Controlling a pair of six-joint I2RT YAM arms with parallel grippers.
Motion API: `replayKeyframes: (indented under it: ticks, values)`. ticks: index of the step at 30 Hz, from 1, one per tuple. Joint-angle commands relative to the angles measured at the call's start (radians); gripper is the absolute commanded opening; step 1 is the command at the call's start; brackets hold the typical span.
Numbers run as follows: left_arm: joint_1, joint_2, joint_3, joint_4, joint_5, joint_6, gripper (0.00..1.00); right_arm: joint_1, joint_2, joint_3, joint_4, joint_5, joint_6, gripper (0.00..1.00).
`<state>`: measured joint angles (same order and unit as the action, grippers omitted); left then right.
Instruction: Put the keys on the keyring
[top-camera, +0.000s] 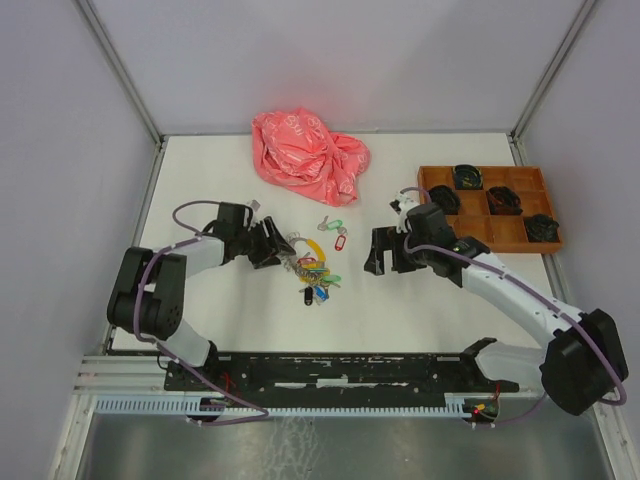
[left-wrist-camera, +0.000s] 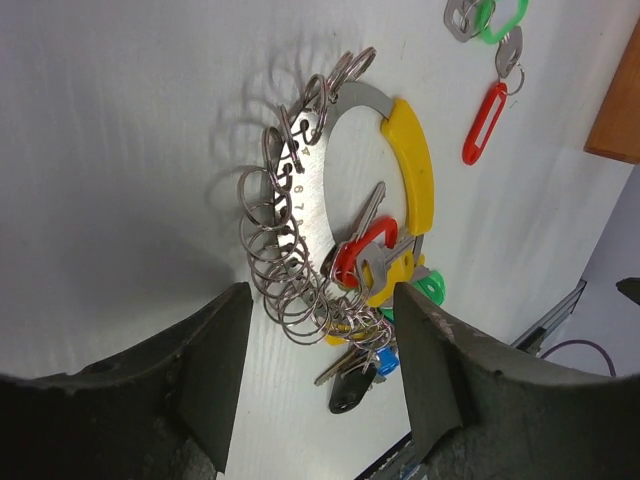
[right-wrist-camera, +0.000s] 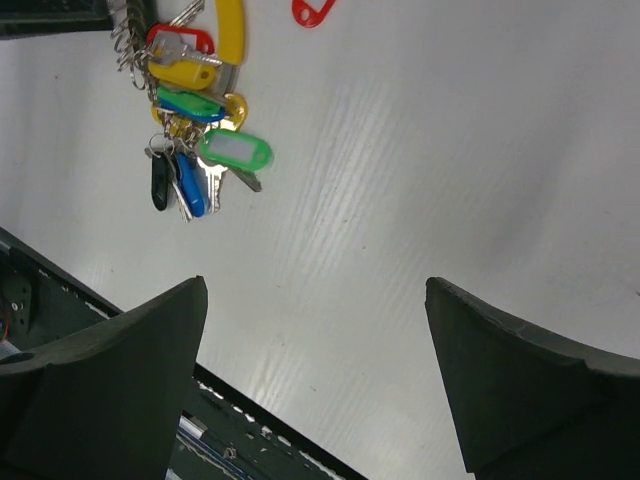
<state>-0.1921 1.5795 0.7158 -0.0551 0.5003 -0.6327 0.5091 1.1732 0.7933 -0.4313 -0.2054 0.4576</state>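
Observation:
The keyring (top-camera: 311, 249), a large silver loop with a yellow handle (left-wrist-camera: 412, 165), lies mid-table, strung with several small split rings (left-wrist-camera: 283, 262) and a bunch of tagged keys (top-camera: 318, 285). The two loose keys lie just beyond it: one with a green tag (top-camera: 331, 224) and one with a red tag (top-camera: 340, 241). Both also show in the left wrist view, green (left-wrist-camera: 497, 20) and red (left-wrist-camera: 483, 122). My left gripper (top-camera: 274, 245) is open and low, its jaws straddling the near end of the split rings (left-wrist-camera: 320, 298). My right gripper (top-camera: 384, 256) is open and empty over bare table (right-wrist-camera: 315, 290), right of the bunch (right-wrist-camera: 195, 100).
A crumpled pink bag (top-camera: 308, 155) lies at the back centre. An orange compartment tray (top-camera: 475, 227) with black items sits at the back right. A black rail (top-camera: 330, 370) runs along the table's front edge.

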Motion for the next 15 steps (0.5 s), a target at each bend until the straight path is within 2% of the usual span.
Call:
replayKeyframes:
  ticks: [1,8,15]
  values:
    - [-0.042,0.053,0.052,0.031,-0.004,-0.046,0.63,0.087,0.057,0.078,0.092,0.024,-0.028,0.99]
    - [-0.153,0.090,0.093,0.045,-0.012,-0.077,0.47,0.173,0.190,0.199,0.068,0.054,-0.128,0.99]
    - [-0.273,0.130,0.157,0.070,0.043,-0.089,0.34,0.194,0.276,0.227,0.094,0.046,-0.127,0.97]
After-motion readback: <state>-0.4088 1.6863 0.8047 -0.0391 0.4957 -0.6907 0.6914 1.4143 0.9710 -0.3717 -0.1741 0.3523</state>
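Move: Just right of the open left hand is the keyring with its bunched split rings and keys: its middle some 5 cm right, 1 cm back and 2 cm below. Counted from the right hand, the keyring is about 16 cm left, 2 cm back and 9 cm below. The loose red-tag key lies about 13 cm right and 4 cm ahead of the left hand; the green-tag key, 11 cm right and 8 cm ahead. Sweeping low to its right by some 7 cm, and slightly back, the left hand brings its fingers in on the split rings at the keyring's key-laden part and pushes the keyring along, the gap narrowing by nearly half and the wrist turning about 10 degrees clockwise. The right hand, wide open and clear of the things, comes about 7 cm left towards the keyring, turning some 15 degrees counter-clockwise. ##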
